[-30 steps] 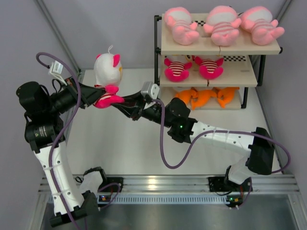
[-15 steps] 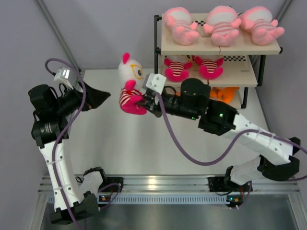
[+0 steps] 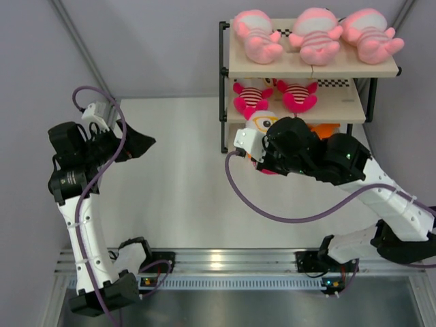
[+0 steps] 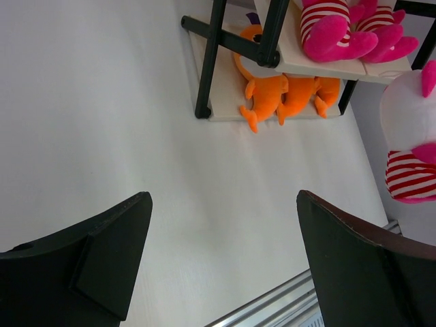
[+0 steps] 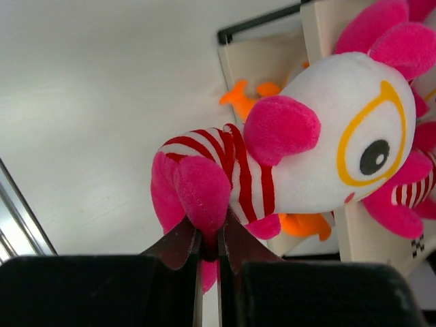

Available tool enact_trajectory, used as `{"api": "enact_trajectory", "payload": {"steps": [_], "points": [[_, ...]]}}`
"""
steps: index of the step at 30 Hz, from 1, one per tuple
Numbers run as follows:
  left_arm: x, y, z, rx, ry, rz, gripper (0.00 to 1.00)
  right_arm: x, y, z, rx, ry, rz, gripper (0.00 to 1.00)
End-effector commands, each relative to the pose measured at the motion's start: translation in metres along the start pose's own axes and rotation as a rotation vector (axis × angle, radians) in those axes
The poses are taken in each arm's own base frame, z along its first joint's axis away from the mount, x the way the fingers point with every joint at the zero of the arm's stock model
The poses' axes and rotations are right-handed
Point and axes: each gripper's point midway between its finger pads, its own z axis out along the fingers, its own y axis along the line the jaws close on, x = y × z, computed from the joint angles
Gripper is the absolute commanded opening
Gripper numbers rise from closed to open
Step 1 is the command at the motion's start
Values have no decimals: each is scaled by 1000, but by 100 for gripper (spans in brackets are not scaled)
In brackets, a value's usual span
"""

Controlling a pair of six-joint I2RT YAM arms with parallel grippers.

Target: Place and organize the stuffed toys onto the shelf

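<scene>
The shelf (image 3: pixel 310 69) stands at the back right. Three pale pink stuffed toys (image 3: pixel 315 34) lie on its top board, two hot-pink ones (image 3: pixel 251 99) on the middle board, and orange fish-like ones (image 4: pixel 283 95) on the bottom board. My right gripper (image 5: pixel 210 230) is shut on a leg of a third hot-pink toy (image 5: pixel 286 160), white-faced and red-striped. It hangs at the shelf's front left corner, level with the middle board (image 3: pixel 261 124). My left gripper (image 4: pixel 223 199) is open and empty over the table, well left of the shelf (image 3: pixel 139 143).
The white table (image 3: pixel 184 191) stretches between the two arms. An aluminium rail (image 3: pixel 225 259) runs along the near edge by the arm bases. Grey walls close in the left and back. A purple cable (image 3: pixel 272 212) loops under the right arm.
The left gripper opened, let go of the hot-pink toy and sank a little. The right gripper closed on the toy's leg and carried it right to the shelf.
</scene>
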Motion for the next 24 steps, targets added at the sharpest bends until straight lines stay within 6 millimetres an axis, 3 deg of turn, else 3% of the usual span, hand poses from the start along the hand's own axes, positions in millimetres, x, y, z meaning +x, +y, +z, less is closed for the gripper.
{"api": "enact_trajectory", "payload": {"steps": [1,2,3,6,11,16,20,24], "points": [[-7,-1,-3,-13,-19,55,93,84,-6,-10,70,366,-77,0],[-7,-1,-3,-10,-16,53,93,110,-5,-5,79,472,-77,0],[-6,-1,-3,-8,-13,54,93,122,-10,-5,122,529,-83,0],[-2,1,-3,-16,-14,62,93,156,0,-6,85,601,-49,0],[-2,-1,-4,-2,-12,72,93,204,-44,-30,285,734,5,0],[-3,-4,-5,9,-14,76,93,205,-95,-42,471,738,-86,0],[-3,-6,-6,16,-15,82,93,218,-116,-37,480,740,-110,0],[-4,-6,-3,23,-6,71,93,216,-135,-26,461,680,-195,0]]}}
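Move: The right hand already grips the white-headed striped toy by its pink feet. The free right end of the middle shelf lies about 17 cm ahead, 20 cm to its right and some 6 cm lower. On that shelf two striped toys sit 17 cm ahead, one 7 cm right and one 7 cm left; an orange toy is 17 cm ahead, 17 cm right and 28 cm down. From the left hand the free end is about 12 cm ahead, 55 cm right and 6 cm lower. Rightward in one quick sweep of some 23 cm, the right hand carries the striped toy across the front of the shelf to its free right end, easing about 8 cm forward. It dips first, then comes partly back up; meanwhile the wrist swings clockwise about 30 degrees and rolls left side down, fingers keeping their pinch on the feet. ##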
